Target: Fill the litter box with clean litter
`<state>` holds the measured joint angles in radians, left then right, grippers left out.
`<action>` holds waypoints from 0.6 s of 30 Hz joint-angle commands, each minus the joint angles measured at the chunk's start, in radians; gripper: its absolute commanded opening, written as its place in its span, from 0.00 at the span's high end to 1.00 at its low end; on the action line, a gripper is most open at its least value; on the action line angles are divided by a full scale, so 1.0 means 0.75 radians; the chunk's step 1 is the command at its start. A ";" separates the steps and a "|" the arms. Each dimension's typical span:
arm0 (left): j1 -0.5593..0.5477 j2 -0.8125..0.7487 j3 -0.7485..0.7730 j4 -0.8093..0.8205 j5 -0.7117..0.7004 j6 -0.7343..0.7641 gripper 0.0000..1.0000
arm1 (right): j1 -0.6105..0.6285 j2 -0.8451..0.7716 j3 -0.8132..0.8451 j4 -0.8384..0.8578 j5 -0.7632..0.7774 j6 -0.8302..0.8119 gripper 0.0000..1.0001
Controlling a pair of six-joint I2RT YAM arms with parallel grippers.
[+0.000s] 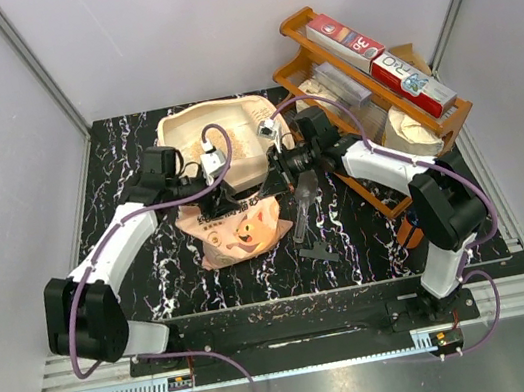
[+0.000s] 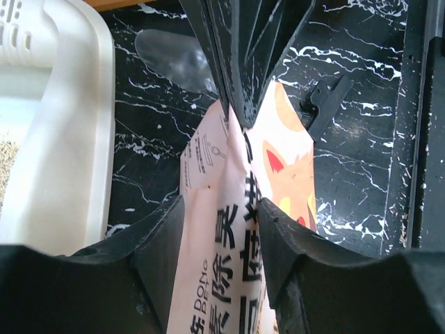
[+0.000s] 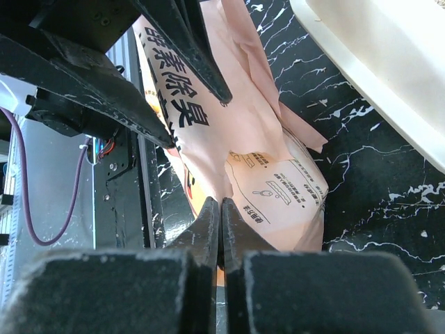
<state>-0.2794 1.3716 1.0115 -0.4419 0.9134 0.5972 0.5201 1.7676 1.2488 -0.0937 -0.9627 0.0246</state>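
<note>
The cream litter box (image 1: 191, 127) lies at the back middle of the table; its wall shows in the left wrist view (image 2: 69, 139) and the right wrist view (image 3: 389, 62). A little tan litter (image 2: 5, 163) lies inside it. The pink-orange printed bag (image 1: 237, 229) hangs just in front of the box, held by my right gripper only. My left gripper (image 1: 214, 200) (image 2: 219, 209) is closing on the bag's top. My right gripper (image 1: 265, 185) (image 3: 222, 209) is shut on the bag's thin edge. The bag fills both wrist views (image 2: 229, 229) (image 3: 236, 132).
A clear plastic scoop (image 1: 305, 211) (image 2: 170, 59) and a black clip (image 1: 325, 251) (image 2: 323, 104) lie on the black marbled table (image 1: 144, 278) right of the bag. A brown wooden rack (image 1: 374, 85) with boxes stands at the back right.
</note>
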 commanded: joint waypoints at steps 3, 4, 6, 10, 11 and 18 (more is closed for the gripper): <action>-0.065 0.094 0.112 0.084 0.034 -0.005 0.54 | -0.019 -0.039 0.049 0.164 -0.052 0.061 1.00; -0.077 0.106 0.118 0.078 0.034 -0.001 0.56 | -0.019 -0.039 0.049 0.166 -0.054 0.067 1.00; -0.090 0.143 0.144 0.037 0.040 0.014 0.60 | -0.019 -0.041 0.047 0.168 -0.052 0.069 1.00; -0.094 0.192 0.179 0.004 0.032 0.022 0.66 | -0.021 -0.048 0.039 0.168 -0.054 0.072 1.00; -0.094 0.212 0.189 -0.002 0.030 0.022 0.69 | -0.019 -0.048 0.039 0.168 -0.054 0.072 1.00; -0.090 0.317 0.320 -0.145 0.040 -0.060 0.89 | -0.021 -0.056 0.035 0.129 -0.050 0.021 0.96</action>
<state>-0.3527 1.5730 1.1740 -0.5339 0.9321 0.5816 0.5133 1.7676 1.2488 -0.0723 -0.9504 0.0463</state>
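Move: The litter bag's top edge, where the left fingers will next shut, lies about 3 cm to the left hand's right, 1 cm ahead and 2 cm down; that spot is roughly 3 cm to the right hand's left, level ahead and about 1 cm below it. From the left hand, the litter box is centred some 12 cm straight ahead and 8 below; the clear scoop lies about 14 cm right, 3 back and 12 below. The bag's top edge, already straddled by the half-open left fingers, is gathered close beside the right hand's grip: the left hand runs about 3 cm right along it, then sinks some 1.5 cm, rolling a little while its fingers close nearly shut on the film. The right hand stays almost still and keeps its pinch on the right end of the edge. ##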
